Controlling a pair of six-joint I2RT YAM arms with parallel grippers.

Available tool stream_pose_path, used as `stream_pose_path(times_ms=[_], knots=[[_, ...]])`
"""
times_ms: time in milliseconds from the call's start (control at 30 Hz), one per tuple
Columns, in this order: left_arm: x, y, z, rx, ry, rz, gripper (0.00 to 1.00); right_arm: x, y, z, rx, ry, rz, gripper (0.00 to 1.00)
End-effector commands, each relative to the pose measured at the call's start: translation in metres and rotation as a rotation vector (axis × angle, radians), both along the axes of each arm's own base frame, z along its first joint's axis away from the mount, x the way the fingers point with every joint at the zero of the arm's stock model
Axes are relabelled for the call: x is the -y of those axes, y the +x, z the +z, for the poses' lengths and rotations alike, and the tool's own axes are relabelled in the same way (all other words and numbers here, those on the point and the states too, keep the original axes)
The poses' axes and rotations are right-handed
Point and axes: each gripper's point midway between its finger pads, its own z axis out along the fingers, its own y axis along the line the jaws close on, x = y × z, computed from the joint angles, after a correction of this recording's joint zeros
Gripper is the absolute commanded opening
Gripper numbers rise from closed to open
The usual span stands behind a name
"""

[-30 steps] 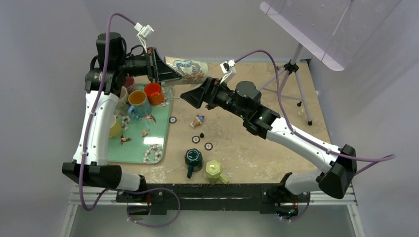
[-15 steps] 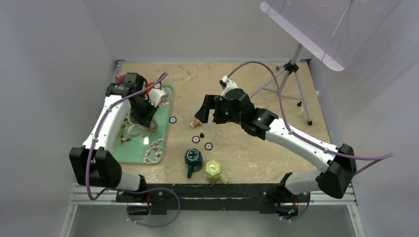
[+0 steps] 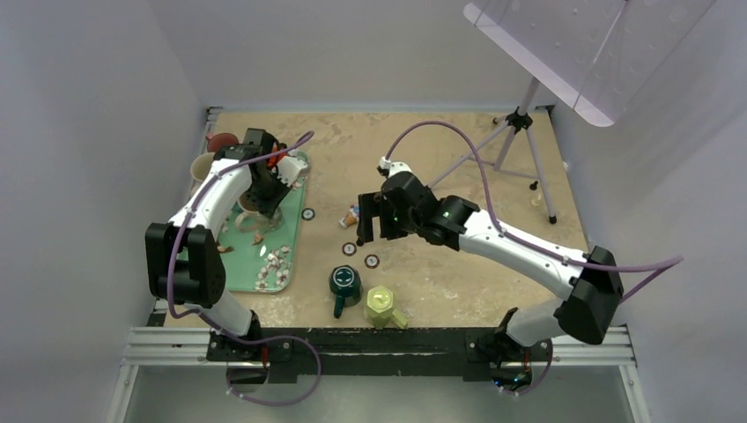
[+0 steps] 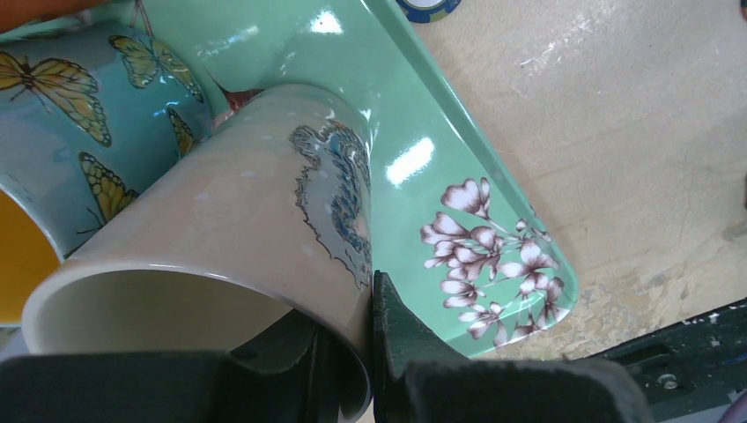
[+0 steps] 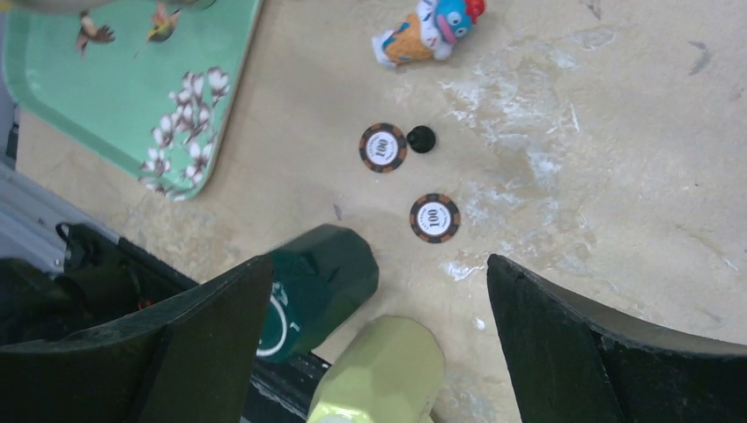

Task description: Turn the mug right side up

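Observation:
My left gripper (image 4: 352, 308) is shut on the rim of a cream mug with a blue dragon print (image 4: 238, 203), one finger inside and one outside. The mug is tilted, mouth toward the camera, low over the green floral tray (image 4: 493, 203). From above the mug (image 3: 249, 204) sits under the left gripper (image 3: 262, 188). A dark green mug (image 3: 345, 282) and a yellow-green mug (image 3: 380, 302) stand upside down near the front edge. My right gripper (image 3: 372, 233) is open and empty, above and behind them; both show between its fingers, the dark green mug (image 5: 313, 286) and the yellow-green mug (image 5: 383, 374).
A blue butterfly mug (image 4: 79, 115) touches the cream mug on the tray. A red cup (image 3: 222, 141) and a cream cup (image 3: 203, 166) stand on the back left part of the tray. Poker chips (image 5: 383, 147) (image 5: 434, 218), a black peg (image 5: 421, 138) and a small toy (image 5: 423, 26) lie mid-table. A tripod (image 3: 520, 123) stands back right.
My left arm swung the cream mug from high at the back down onto the tray. My right gripper lowered and moved toward the front, over the chips and the two upside-down mugs.

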Motion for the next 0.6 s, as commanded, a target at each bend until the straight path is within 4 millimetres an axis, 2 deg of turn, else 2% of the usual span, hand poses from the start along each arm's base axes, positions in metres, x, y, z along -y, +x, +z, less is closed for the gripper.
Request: stream_pose_path(times_ms=[0,100,200,333,433,567], knots=[[-0.003,0.020,0.007,0.072,0.026,-0.005,0.10,0.001,-0.035,0.027,0.077,0.067,0.159,0.95],[0.002,0.022,0.016,0.087,-0.002,-0.005,0.38,0.008,-0.062,0.027,0.087,0.111,0.238,0.95],[0.008,0.021,0.035,0.102,-0.035,-0.002,0.49,0.014,-0.090,0.033,0.100,0.145,0.304,0.96],[0.020,0.005,0.072,0.124,-0.118,-0.014,0.60,0.019,-0.136,0.029,0.034,0.145,0.359,0.98],[0.027,-0.007,0.093,0.154,-0.163,-0.020,0.63,0.021,-0.169,0.008,-0.045,0.064,0.394,0.98],[0.033,-0.019,0.113,0.183,-0.211,-0.022,0.64,0.031,-0.206,-0.038,-0.145,-0.058,0.458,0.91]])
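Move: The left hand still grips the rim of the cream mug, whose middle lies about 2 cm ahead, 4 cm left and 5 cm below; the butterfly mug is some 8 cm ahead and 7 cm left at the same depth. From the right hand, the upturned lime mug lies about 16 cm back, 1 cm left and 14 cm below; the dark green mug is 11 cm back and 10 cm left, and the nearer-edge chip 5 cm back, 3 cm left, 18 cm below. The right hand, empty and wide open throughout, sweeps some 18 cm straight back towards the base to above the upturned lime mug, swinging about 25 degrees counter-clockwise, rising some 3 cm on the way and starting down again at the end. Meanwhile the left fingers open from their pinch on the cream mug's rim and release it, creeping about 1 cm forward before the hand climbs some 8 cm away, easing 2 cm right and tilting slightly. ##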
